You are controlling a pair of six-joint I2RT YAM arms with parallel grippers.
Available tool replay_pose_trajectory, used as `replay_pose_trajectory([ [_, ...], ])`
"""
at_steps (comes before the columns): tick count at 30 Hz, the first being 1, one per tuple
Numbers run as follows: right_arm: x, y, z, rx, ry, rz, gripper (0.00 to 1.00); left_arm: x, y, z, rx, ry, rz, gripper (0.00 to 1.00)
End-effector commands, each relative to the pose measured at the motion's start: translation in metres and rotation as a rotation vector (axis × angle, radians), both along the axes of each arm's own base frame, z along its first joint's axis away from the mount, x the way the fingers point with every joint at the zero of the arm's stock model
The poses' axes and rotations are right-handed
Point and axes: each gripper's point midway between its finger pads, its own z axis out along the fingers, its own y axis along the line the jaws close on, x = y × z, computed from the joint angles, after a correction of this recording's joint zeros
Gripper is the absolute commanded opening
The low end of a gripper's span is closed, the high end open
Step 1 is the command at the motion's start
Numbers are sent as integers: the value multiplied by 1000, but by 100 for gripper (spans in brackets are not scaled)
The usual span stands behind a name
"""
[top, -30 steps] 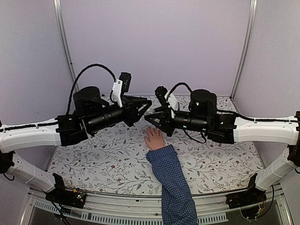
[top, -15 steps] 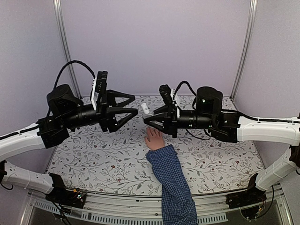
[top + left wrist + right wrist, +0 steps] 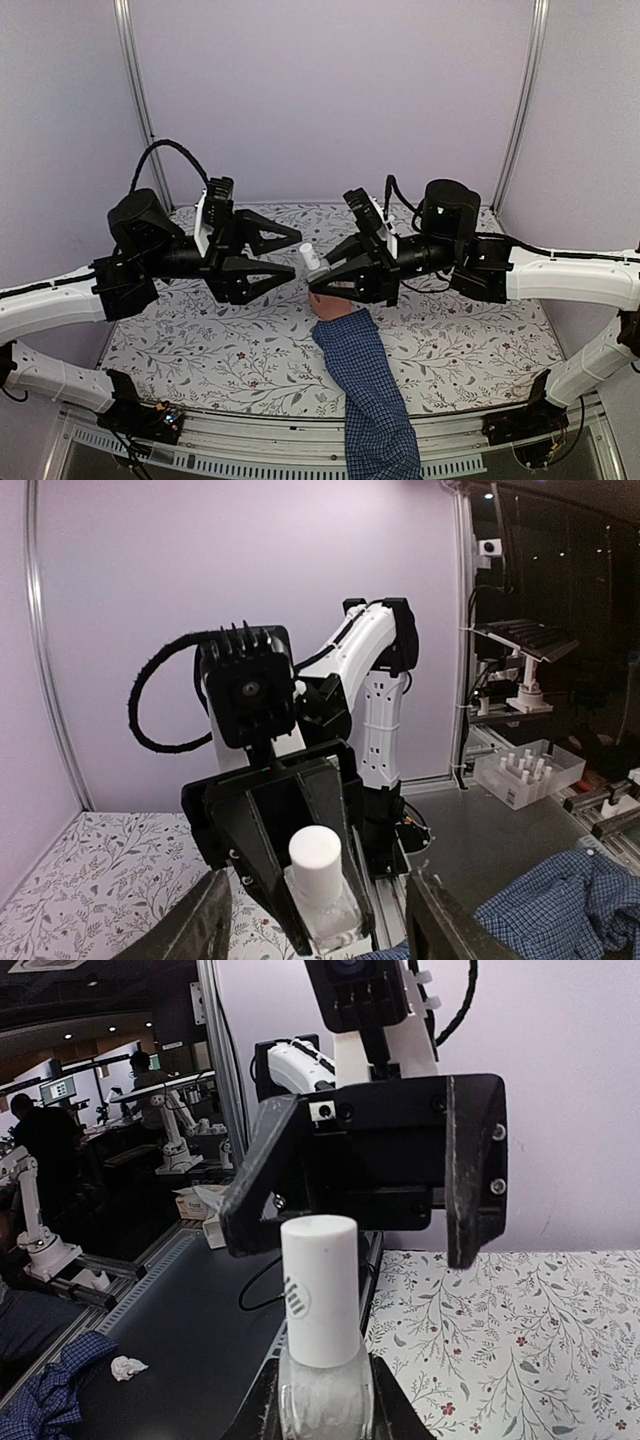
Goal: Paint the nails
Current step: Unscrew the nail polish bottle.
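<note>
A small clear nail polish bottle [image 3: 310, 262] with a white cap [image 3: 320, 1300] is held cap-up by my right gripper [image 3: 320, 275], which is shut on its glass body [image 3: 324, 1405]. My left gripper [image 3: 293, 257] faces it from the left, open, with its fingers [image 3: 474, 1175] spread to either side of the cap and not touching it. In the left wrist view the bottle [image 3: 318, 865] sits between the right gripper's black jaws. The pale hand [image 3: 335, 307] lies on the table just below the bottle, at the end of the blue checked sleeve [image 3: 365, 385]. The nails are hidden under my right gripper.
The table has a flowered cloth [image 3: 230, 340]. Lilac walls close in the back and both sides. The sleeve runs off the near edge, right of centre, past the metal rail [image 3: 300, 435]. Both arms hang above the middle of the table.
My left gripper has opened, pulled back left from the bottle, then come back toward the cap. My right gripper has tilted down over the hand, with the bottle in it.
</note>
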Motion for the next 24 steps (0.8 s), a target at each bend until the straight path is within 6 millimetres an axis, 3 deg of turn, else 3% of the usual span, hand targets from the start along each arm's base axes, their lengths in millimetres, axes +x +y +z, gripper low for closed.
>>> replay_pose_trajectory([
  [1, -10, 0, 17, 42, -9, 78, 0, -5, -15, 4, 11, -30, -29, 59],
  [9, -6, 5, 11, 22, 13, 69, 0, -9, -21, 4, -7, -34, -24, 40],
  [16, 0, 7, 11, 25, 10, 37, 0, -8, -20, 4, -12, -38, -4, 10],
  [21, 28, 8, 13, 12, 0, -152, 0, 4, -16, 5, -21, -16, 77, 0],
  [24, 47, 6, 13, 3, -9, -273, 0, 16, -14, 6, -22, 12, 143, 0],
])
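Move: The white cap of the nail polish bottle is about 3 cm to the right of the open left fingers, nearly level with them. The right fingers already grip the clear bottle body, its middle about 1 cm left of their hand point; from there the cap is some 2 cm left, 1 cm ahead and 3 cm up. The human hand on the table is roughly 16 cm ahead, 8 cm right and 36 cm below the left hand. Rightward by about 2 cm, dipping slightly, the left hand brings its open fingers around the cap, then stays there while they close and pinch it. The right hand keeps its grip on the bottle body almost in place; at the end both hands ease forward together by about 1 cm, hardly turning. ##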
